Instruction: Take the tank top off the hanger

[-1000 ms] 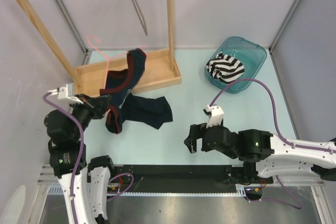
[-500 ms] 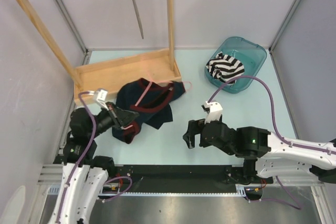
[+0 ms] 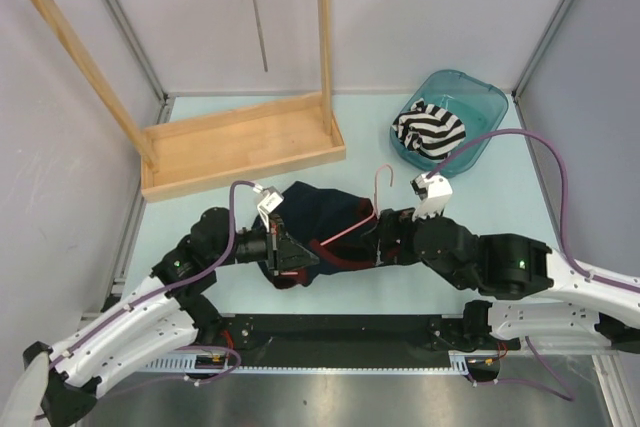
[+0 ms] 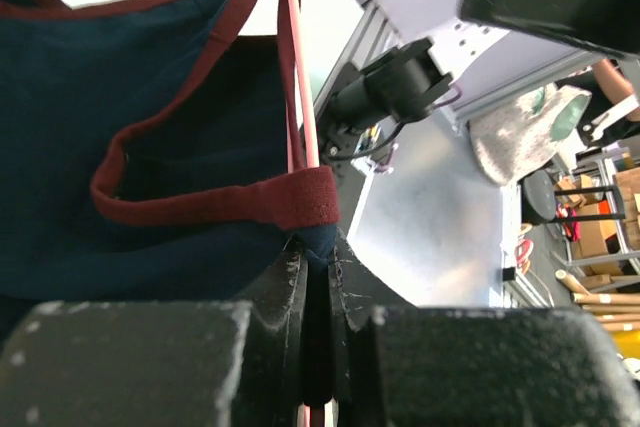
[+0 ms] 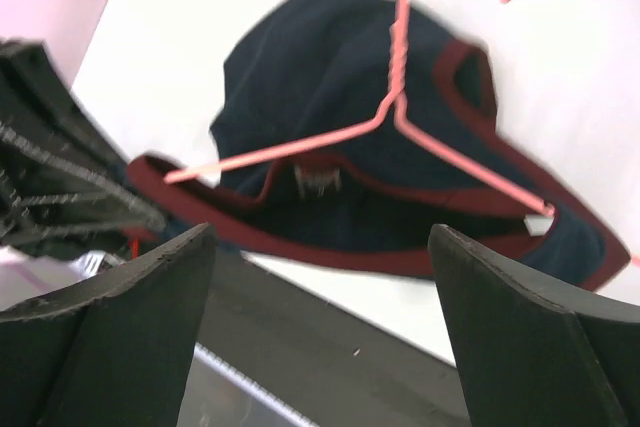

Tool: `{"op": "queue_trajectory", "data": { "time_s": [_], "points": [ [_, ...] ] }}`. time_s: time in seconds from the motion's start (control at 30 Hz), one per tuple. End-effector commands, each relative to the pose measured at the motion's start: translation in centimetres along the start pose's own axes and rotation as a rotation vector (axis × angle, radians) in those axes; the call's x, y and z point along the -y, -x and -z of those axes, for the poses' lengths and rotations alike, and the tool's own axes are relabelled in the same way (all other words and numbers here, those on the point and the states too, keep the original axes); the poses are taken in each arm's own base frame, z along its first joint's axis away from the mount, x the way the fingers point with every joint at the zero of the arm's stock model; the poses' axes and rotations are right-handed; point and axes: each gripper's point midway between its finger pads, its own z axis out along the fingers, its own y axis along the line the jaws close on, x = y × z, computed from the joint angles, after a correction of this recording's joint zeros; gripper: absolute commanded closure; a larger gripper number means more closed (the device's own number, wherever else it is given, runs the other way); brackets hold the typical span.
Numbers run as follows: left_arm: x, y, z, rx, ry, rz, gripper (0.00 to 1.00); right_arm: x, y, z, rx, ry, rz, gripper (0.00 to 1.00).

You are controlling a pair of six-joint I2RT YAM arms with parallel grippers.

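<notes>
The tank top (image 3: 322, 209) is navy with maroon trim and lies bunched on the table's front middle, with the pink wire hanger (image 3: 379, 181) still threaded through it. My left gripper (image 3: 292, 260) is shut on the tank top's (image 4: 150, 97) shoulder strap, and the hanger wire (image 4: 291, 47) runs down between the jaws (image 4: 318, 247). My right gripper (image 3: 384, 239) is open and hovers over the garment's right end. In the right wrist view, the tank top (image 5: 330, 77) and the hanger (image 5: 398, 37) lie beyond the wide-spread gripper (image 5: 320, 237), untouched.
A wooden rack (image 3: 240, 142) stands at the back left, with a metal hook (image 3: 258, 17) hanging from its top bar. A teal bin (image 3: 478, 97) holding a striped cloth (image 3: 428, 132) sits at the back right. A black rail (image 3: 330, 332) runs along the table's front edge.
My left arm has carried the tank top and hanger from beside the rack base to the front middle. My right gripper has moved over the garment's right end, its jaws slightly narrower.
</notes>
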Motion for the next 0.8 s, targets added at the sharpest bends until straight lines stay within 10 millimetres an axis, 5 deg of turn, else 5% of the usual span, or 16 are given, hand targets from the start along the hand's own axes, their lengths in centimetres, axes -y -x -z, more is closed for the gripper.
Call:
{"op": "queue_trajectory", "data": {
  "time_s": [0.0, 0.27, 0.47, 0.67, 0.77],
  "points": [
    [3.6, 2.7, 0.1, 0.108, -0.115, -0.064, 1.0, 1.2, 3.1, 0.2, 0.107, -0.081, 0.045, 0.09],
    [5.9, 0.8, -0.1, 0.037, -0.247, -0.104, 1.0, 2.1, 4.3, 0.1, 0.162, -0.111, -0.024, 0.16],
    [6.7, 0.9, -0.2, 0.05, -0.277, -0.104, 1.0, 2.4, 2.3, -1.2, 0.117, -0.115, -0.023, 0.24],
    [7.3, 1.0, 0.2, 0.071, -0.295, -0.091, 1.0, 2.1, 0.4, -2.5, 0.091, -0.086, -0.029, 0.45],
    [7.4, 1.2, 0.4, 0.09, -0.288, -0.086, 1.0, 1.9, 0.2, -3.2, 0.103, -0.075, -0.027, 0.74]
  ]
}}
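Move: The pink hanger's neck, where its arms meet below the hook, stands about 5 cm ahead of the open right hand, 1 cm to its left and 3 cm lower. The hook stands some 4 cm beyond the neck. The tank top's body lies some 6 cm ahead of the right hand and 9 cm to its left, about 17 cm below. From the left hand, which already pinches one strap at a hanger end, the neck is roughly 8 cm ahead, 13 cm right and 2 cm above. The hanger's neck is brought between the right hand's fingers from both sides: the right hand reaches forward and slightly right about 3 cm, then sinks some 3 cm as its fingers close to under half open around the neck. The left hand keeps its pinch on the strap, drawing it back about 3.5 cm, a little right and up, turning slightly clockwise. ##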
